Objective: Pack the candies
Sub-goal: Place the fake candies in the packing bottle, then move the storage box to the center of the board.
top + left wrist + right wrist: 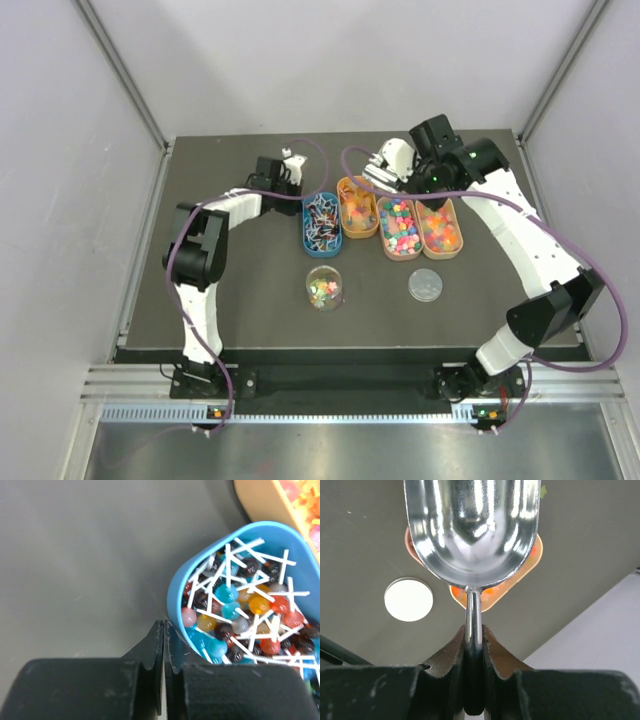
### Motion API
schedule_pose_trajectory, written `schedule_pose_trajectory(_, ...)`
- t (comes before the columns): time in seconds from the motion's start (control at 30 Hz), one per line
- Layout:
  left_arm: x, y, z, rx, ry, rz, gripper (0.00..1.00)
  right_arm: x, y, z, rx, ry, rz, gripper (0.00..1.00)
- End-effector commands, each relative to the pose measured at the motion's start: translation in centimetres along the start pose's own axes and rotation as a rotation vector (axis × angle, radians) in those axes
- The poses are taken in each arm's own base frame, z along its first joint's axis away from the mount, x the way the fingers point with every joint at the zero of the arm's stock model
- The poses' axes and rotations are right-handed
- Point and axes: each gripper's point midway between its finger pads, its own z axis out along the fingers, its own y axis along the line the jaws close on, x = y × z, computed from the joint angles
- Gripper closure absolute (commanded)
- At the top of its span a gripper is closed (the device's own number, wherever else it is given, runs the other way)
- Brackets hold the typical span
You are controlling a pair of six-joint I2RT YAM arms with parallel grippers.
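Note:
The candies fill four oval trays in a row: lollipops in the blue tray (321,222) (240,605), and small mixed sweets in three orange trays (399,228). More candies lie in a clear jar (324,289). My left gripper (288,178) (164,630) is shut on nothing, just left of the blue tray's far end. My right gripper (400,165) (474,630) is shut on the handle of a metal scoop (472,530) (373,177). The scoop's bowl is empty and hangs over an orange tray (492,591).
The jar's round lid (425,284) (408,599) lies flat on the dark table, right of the jar. Another orange tray (260,500) sits next to the blue one. White walls enclose the table on three sides.

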Motion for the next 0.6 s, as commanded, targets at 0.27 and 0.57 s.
schedule_pose_trajectory(0.27, -1.1, -8.2, 2.2, 0.109, 0.021, 0.060, 1.00, -0.3, -1.0, -1.8, 0.009, -0.102, 0.077, 1.00)
schedule_pose_trajectory(0.57, -0.9, -7.7, 0.8, 0.004, 0.057, 0.111, 1.00, 1.1, -0.4, -2.1, -0.002, -0.087, 0.081, 1.00)
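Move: The blue lollipop basket's middle lies about 6 cm right of the left hand and 5 cm back, roughly 1 cm lower; the closed fingertips are just outside its far-left corner. From that hand the orange bin is some 16 cm right and 1 cm back, the pink candy bin 27 cm right and 7 cm back, the bottle 6 cm right and 23 cm back. From the right hand, the basket is about 28 cm left, 11 cm ahead and 23 cm below. The left hand, fingers still shut, sweeps steadily to the right by about 7 cm and drifts some 3 cm back towards the base, sinking roughly 1 cm at the start. Its fingertips come against the outer left side of the blue basket near the far corner and push it along sideways into the neighbouring bins, the wrist keeping nearly the same slant. ##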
